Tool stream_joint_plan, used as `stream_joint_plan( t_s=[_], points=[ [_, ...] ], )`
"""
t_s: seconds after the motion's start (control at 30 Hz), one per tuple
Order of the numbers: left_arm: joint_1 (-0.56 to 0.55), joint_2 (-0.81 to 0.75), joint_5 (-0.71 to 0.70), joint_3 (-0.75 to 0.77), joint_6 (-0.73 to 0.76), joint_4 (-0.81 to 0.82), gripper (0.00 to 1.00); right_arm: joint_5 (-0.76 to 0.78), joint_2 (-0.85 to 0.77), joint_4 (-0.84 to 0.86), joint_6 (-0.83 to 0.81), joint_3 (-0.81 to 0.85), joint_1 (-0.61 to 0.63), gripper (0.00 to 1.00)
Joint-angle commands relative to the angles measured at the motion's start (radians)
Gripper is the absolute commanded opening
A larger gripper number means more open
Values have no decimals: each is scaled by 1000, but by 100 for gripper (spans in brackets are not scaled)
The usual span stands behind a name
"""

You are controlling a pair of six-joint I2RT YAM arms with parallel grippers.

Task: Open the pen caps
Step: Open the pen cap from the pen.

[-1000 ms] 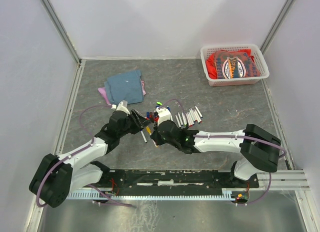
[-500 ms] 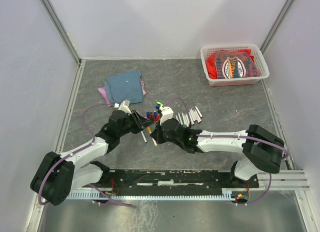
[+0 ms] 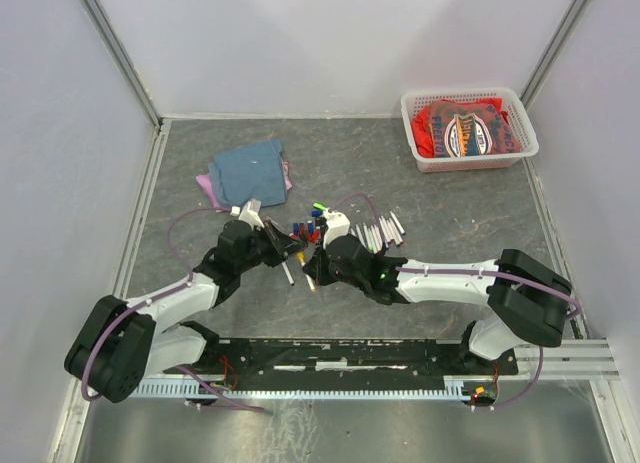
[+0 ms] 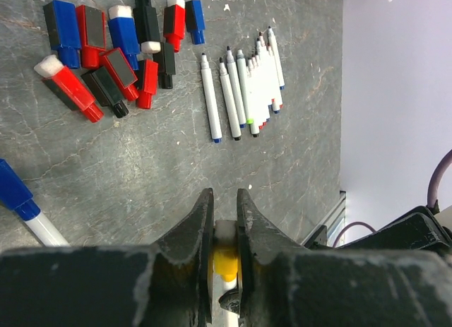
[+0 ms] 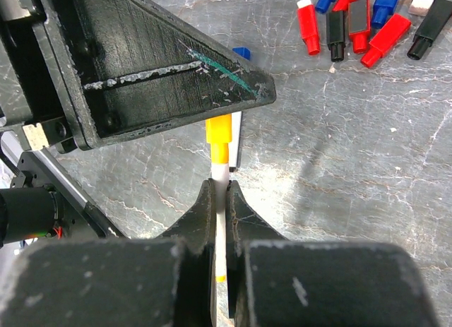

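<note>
My right gripper (image 5: 219,189) is shut on the white barrel of a pen (image 5: 220,217), held above the table. That pen's yellow-orange cap (image 5: 218,133) points toward my left gripper (image 4: 224,200), whose jaws press on both sides of this cap (image 4: 224,260). In the top view the two grippers meet at the table's middle (image 3: 303,258). Several loose pen caps (image 4: 106,58) in red, blue and black lie in a heap on the table. Beside them is a row of uncapped white pens (image 4: 247,87).
A blue-capped pen (image 4: 28,207) lies on the table at the left of the left wrist view. A folded blue cloth (image 3: 248,171) lies far left. A white basket (image 3: 415,133) with red cloth stands at the far right corner. Another pen (image 3: 287,273) lies below the grippers.
My left gripper's jaws have closed in onto the yellow-orange cap. The right arm keeps the pen held, shifted slightly to the right.
</note>
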Motion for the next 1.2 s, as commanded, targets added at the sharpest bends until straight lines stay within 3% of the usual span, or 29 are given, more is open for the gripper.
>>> stream_joint_plan(
  t_s=[0.0,0.77,0.8,0.93,1.17],
  points=[
    [-1,-28,13,-1,-15,50,3,-9,-19,38,6,17,-4,1],
    [-2,-79,-22,35,-16,-4,3,-20,-39,32,-32,-7,-9,1],
    [-2,-76,-19,38,-14,-3,3,-22,-38,39,-31,-9,-8,3],
    [-2,-69,-8,36,-17,11,3,-24,-46,34,-30,-2,-8,27],
    [-1,-69,0,49,-26,12,3,-30,-46,44,-26,-9,-10,36]
  ],
)
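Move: The yellow pen is held between both hands: its cap is already in the left fingers, and its barrel in the right ones, about 5 cm back from the left hand and 1 cm to its right. From the right hand, the cap is some 5 cm ahead and 1 cm to the left. On the table roughly 9 cm below, the loose caps lie about 6 cm ahead of the left hand and 1 cm to its right; the blue-capped pen lies some 4 cm to its left and 2 cm back. The yellow pen, pinched by cap and barrel, is lifted about 1 cm off its starting height by both hands together, with hardly any turn and no drawing apart. Both hands then stay in place; the left keeps its hold on the cap while the right fingers open around the barrel and let go of it. ##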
